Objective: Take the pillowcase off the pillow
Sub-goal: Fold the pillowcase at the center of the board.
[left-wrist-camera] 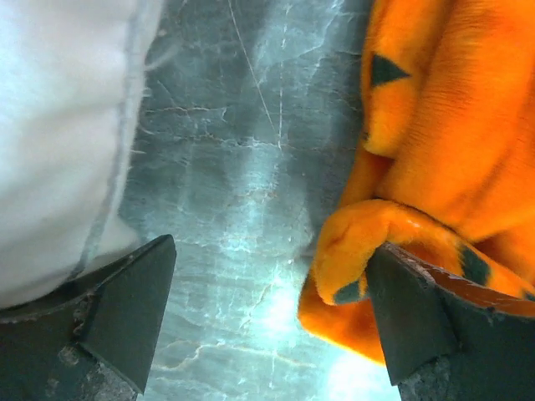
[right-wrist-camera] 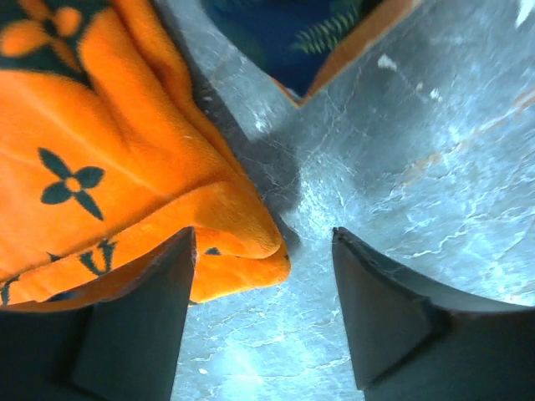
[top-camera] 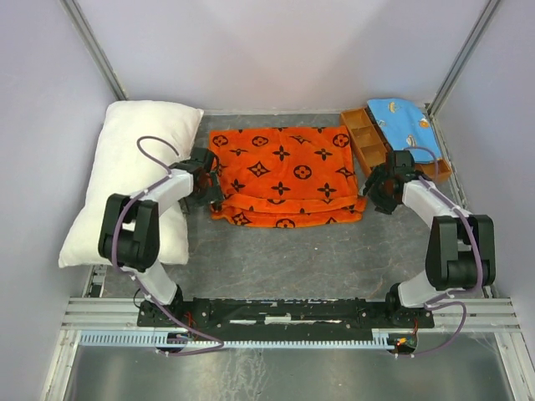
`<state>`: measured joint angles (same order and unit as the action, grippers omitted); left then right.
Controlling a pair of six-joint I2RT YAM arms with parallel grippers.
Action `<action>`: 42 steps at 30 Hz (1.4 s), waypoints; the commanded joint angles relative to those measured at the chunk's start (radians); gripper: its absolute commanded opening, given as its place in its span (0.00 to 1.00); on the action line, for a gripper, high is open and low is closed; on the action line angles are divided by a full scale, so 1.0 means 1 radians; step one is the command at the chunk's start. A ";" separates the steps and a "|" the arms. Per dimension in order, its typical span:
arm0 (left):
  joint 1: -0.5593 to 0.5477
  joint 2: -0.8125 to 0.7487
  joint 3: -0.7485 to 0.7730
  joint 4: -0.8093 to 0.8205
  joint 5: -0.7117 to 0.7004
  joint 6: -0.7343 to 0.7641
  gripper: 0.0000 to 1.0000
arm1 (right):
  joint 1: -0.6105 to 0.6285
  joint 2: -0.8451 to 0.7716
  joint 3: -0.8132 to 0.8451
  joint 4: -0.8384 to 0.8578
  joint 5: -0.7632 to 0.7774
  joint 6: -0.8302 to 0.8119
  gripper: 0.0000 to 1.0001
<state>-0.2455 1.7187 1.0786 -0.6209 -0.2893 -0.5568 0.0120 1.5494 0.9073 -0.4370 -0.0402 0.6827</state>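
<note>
The orange pillowcase [top-camera: 284, 175] with black motifs lies folded flat on the grey table, apart from the white pillow [top-camera: 125, 184] at the left. My left gripper [top-camera: 206, 190] sits at the pillowcase's left edge. It is open [left-wrist-camera: 272, 251], with bare table between its fingers, the pillow [left-wrist-camera: 58, 125] beside the left finger and a pillowcase fold [left-wrist-camera: 443, 125] against the right finger. My right gripper [top-camera: 374, 190] is at the pillowcase's right front corner. It stands open [right-wrist-camera: 263, 238], and the corner of the pillowcase [right-wrist-camera: 100, 167] lies by its left finger.
A wooden tray [top-camera: 368, 138] stands at the back right with a light-blue patterned cloth [top-camera: 401, 121] on it; the tray's corner [right-wrist-camera: 351, 50] shows just beyond my right gripper. Walls close in on three sides. A metal rail [top-camera: 284, 313] runs along the near edge.
</note>
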 commanded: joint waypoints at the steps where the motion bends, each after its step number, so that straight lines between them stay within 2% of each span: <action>1: 0.001 -0.160 0.120 -0.018 -0.008 0.123 0.99 | 0.028 -0.108 0.108 0.024 0.073 -0.056 0.77; 3: -0.029 -0.173 0.201 -0.033 -0.017 0.138 0.99 | 0.094 -0.107 0.182 -0.015 0.154 -0.086 0.79; 6: -0.117 -0.077 0.350 -0.077 -0.081 0.134 0.99 | 0.244 -0.042 0.291 -0.059 0.314 -0.136 0.88; 8: -0.156 0.006 0.406 -0.079 -0.098 0.118 0.99 | 0.330 0.051 0.375 -0.104 0.360 -0.148 0.89; 9: -0.173 0.047 0.427 -0.074 -0.097 0.106 1.00 | 0.372 0.095 0.417 -0.127 0.370 -0.150 0.90; 10: -0.184 0.086 0.444 -0.063 -0.090 0.099 1.00 | 0.400 0.135 0.457 -0.148 0.376 -0.152 0.97; 11: -0.194 0.126 0.459 -0.055 -0.075 0.092 0.99 | 0.424 0.179 0.492 -0.165 0.377 -0.158 0.99; 16: -0.258 0.227 0.453 -0.027 -0.096 0.080 0.97 | 0.495 0.341 0.599 -0.230 0.325 -0.206 1.00; 23: -0.279 0.166 0.249 0.040 -0.099 0.054 0.97 | 0.524 0.365 0.482 -0.189 0.268 -0.232 1.00; 32: -0.323 0.030 0.053 0.043 -0.104 0.000 0.95 | 0.546 0.219 0.288 -0.187 0.192 -0.226 0.98; 42: -0.362 -0.144 -0.069 0.001 -0.119 -0.069 0.95 | 0.573 0.055 0.174 -0.251 0.126 -0.201 0.97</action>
<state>-0.5995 1.6711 1.0470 -0.5976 -0.3687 -0.5644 0.5758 1.6852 1.1164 -0.6521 0.1318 0.4702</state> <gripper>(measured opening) 0.949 0.969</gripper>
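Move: The left hand is at the pillowcase's left edge near the front corner, with the cloth's middle about 6 cm ahead, 21 cm to the right and slightly below. From the right hand, just off the opposite edge, that middle lies some 5 cm ahead and 21 cm left. The white pillow's middle is about 21 cm left of the left hand and 5 cm ahead; the wooden tray's is 12 cm ahead and 8 cm right of the right hand. Both opened hands arc up and inward over the pillowcase, sink onto it, then sweep back about 8 cm. ##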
